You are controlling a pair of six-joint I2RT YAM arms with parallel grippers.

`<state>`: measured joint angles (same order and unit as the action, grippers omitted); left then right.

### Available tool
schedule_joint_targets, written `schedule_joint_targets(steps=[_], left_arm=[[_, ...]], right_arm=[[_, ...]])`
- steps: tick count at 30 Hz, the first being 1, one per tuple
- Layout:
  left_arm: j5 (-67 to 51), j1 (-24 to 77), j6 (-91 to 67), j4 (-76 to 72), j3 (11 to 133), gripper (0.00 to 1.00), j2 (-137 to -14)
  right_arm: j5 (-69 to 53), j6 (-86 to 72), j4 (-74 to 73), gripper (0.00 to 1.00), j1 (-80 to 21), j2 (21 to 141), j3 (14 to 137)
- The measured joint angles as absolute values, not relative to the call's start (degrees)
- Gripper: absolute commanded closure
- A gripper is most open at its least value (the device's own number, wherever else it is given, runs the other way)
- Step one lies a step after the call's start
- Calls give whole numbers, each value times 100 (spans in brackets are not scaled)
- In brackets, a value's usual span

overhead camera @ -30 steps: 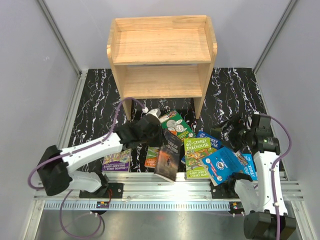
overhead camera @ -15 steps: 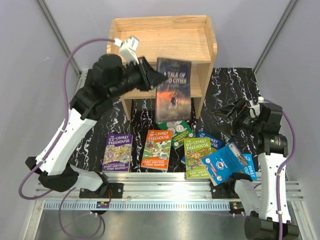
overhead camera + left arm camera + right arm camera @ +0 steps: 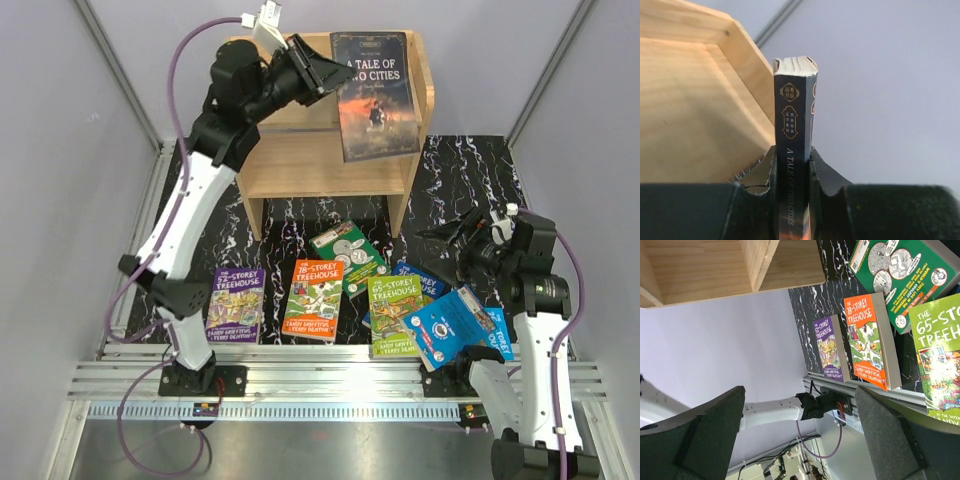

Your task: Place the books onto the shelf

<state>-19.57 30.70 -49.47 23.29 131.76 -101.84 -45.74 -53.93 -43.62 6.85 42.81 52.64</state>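
My left gripper [image 3: 325, 72] is shut on the spine edge of the dark "A Tale of Two Cities" book [image 3: 375, 95]. It holds the book upright, high in front of the right part of the wooden shelf [image 3: 300, 150]. In the left wrist view both jaws press the book's [image 3: 794, 110] spine, with the shelf's top tier [image 3: 690, 100] to the left. On the mat lie the purple [image 3: 236, 305], orange [image 3: 314, 297], green coin [image 3: 350, 255], green 65-Storey [image 3: 395, 315] and bright blue [image 3: 450, 330] books. My right gripper [image 3: 455, 240] hangs open above the right-hand books, with nothing between its fingers [image 3: 705, 435].
A black marbled mat [image 3: 190, 200] covers the table between grey walls. A metal rail [image 3: 320, 375] with both arm bases runs along the near edge. Another blue book [image 3: 420, 272] lies partly under the 65-Storey one. The right wrist view shows the left arm's base [image 3: 825, 405].
The left arm has lifted the dark book from the table up to the height of the shelf's top tier. The right gripper shifted slightly and stayed open.
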Motion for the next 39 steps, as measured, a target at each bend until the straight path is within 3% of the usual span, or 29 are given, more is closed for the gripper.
schedule_joint_targets(steps=[6, 8, 13, 16, 39], left_arm=[[-1981, 2652, -5953, 1898, 13596, 100, -11292], [-2025, 2600, -6320, 1778, 13627, 93, -11472], [-2069, 2591, -6578, 1575, 13705, 51, -11601], [-2097, 2593, -6687, 1518, 13723, 2, -11620], [-930, 1931, -5852, 2969, 13719, 1, -10586]], right_arm=[[-4567, -5367, -4436, 0, 668, 4202, 5181], [-4560, -5343, -4456, 0, 648, 4189, 5181], [-4552, -5284, -4488, 0, 602, 4185, 5181], [-4552, -5273, -4486, 0, 565, 4185, 5168], [-4427, -5284, -4187, 0, 298, 4442, 5074]])
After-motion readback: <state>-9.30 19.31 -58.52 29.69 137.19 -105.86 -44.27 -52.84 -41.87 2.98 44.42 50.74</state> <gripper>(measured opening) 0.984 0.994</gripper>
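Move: The left hand already pinches A Tale of Two Cities by the spine. The right half of the top board, where the book is going, centres about 7 cm ahead of this hand, 5 cm right and some 12 cm down. The right side panel is about 8 cm ahead, 13 cm right and 8 cm down; the back rail's middle is roughly 17 cm ahead, 4 cm left and 9 cm down. From the right hand that spot is 24 cm ahead, 14 cm left and 15 cm up. The left hand carries the pinched book forward about 9 cm and down about 5 cm over the right half of the top board, tipping the fingers downward by some 15 degrees, then stops and opens them wide to let go of the spine. With the fingers still open, it rises slightly and draws about 10 cm left, away from the book and the right side panel, while turning counter-clockwise so the fingers point more forward. ##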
